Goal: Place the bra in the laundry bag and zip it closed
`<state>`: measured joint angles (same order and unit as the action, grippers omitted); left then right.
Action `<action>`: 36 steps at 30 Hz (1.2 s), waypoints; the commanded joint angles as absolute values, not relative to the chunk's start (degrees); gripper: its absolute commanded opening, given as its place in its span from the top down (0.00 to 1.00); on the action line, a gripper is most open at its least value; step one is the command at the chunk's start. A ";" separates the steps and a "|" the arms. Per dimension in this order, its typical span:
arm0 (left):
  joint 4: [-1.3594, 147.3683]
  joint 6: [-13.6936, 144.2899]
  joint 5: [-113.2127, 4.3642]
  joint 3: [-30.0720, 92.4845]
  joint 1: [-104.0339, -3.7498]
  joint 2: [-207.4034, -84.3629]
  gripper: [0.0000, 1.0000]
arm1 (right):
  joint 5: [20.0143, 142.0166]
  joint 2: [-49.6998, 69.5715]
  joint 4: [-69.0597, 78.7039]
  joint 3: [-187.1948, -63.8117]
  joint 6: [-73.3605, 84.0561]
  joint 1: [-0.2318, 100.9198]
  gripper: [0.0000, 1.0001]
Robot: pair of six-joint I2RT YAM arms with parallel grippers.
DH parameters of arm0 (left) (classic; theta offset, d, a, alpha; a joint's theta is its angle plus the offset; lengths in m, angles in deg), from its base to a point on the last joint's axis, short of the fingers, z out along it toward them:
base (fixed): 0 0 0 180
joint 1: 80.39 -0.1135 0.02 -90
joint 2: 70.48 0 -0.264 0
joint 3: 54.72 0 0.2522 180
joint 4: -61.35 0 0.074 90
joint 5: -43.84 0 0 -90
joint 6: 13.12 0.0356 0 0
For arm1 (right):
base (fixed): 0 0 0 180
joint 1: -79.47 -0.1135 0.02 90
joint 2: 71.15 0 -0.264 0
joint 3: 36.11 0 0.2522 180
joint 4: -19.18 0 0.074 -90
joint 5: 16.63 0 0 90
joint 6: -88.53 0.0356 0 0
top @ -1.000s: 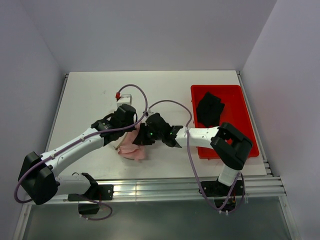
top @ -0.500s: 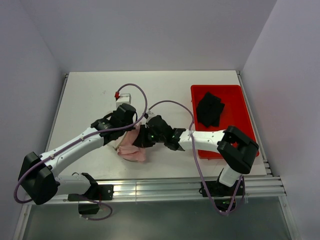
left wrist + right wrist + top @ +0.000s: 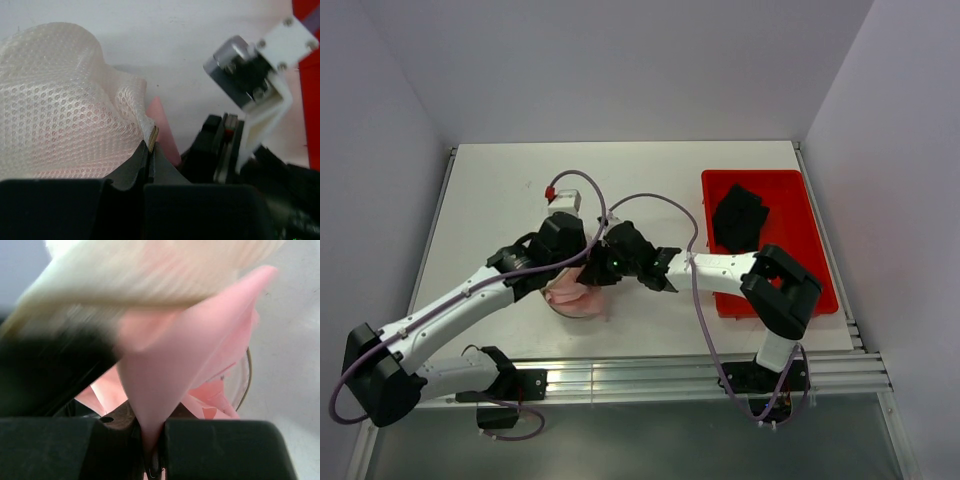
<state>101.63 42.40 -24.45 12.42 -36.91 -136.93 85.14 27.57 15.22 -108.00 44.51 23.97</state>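
Note:
The white mesh laundry bag (image 3: pixel 65 115) lies under the two wrists near the table's middle (image 3: pixel 560 298). My left gripper (image 3: pixel 150 150) is shut on the bag's zippered rim and holds it lifted. The pale pink bra (image 3: pixel 180 375) hangs from my right gripper (image 3: pixel 152 455), which is shut on a fold of it right at the bag's opening. In the top view the bra (image 3: pixel 572 295) shows pink under both grippers, and the right gripper (image 3: pixel 600 268) sits close against the left one (image 3: pixel 570 262).
A red plastic bin (image 3: pixel 800 270) holding a black garment (image 3: pixel 738 218) stands at the right. A small white block with a red tip (image 3: pixel 562 195) is part of the left arm. Grey walls close in left, back and right.
Both grippers have risen slightly with the bag and bra. The left elbow has swung further left. Both holds are unchanged.

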 commanded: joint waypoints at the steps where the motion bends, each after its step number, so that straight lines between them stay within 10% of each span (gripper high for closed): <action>1: 100.51 40.67 -27.26 10.29 -36.45 -132.97 1.00 | 86.56 29.49 17.98 -111.48 46.78 25.24 1.00; 36: 110.88 24.41 -19.19 -0.36 -33.02 -121.54 1.00 | 88.49 18.07 41.01 -94.00 74.03 37.89 1.00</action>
<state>106.11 27.91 -23.49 -1.48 -33.41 -122.31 89.67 23.66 35.96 -95.63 72.05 35.61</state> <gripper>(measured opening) 0.021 0.108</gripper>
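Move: The left fingers already pinch the laundry bag's zip edge; the bra's loose bulk hangs about 7 cm back, 2 cm left and 7 cm below them. The right fingers hold a piece of bra, with the bag's opening roughly 4 cm to their left and 2 cm ahead, about level in height; the bra's bulk lies some 3 cm back, 2 cm left and 4 cm below them. Still gripping the bag's edge, left draws back 6 cm and down; right carries the bra forward 6 cm and right. ##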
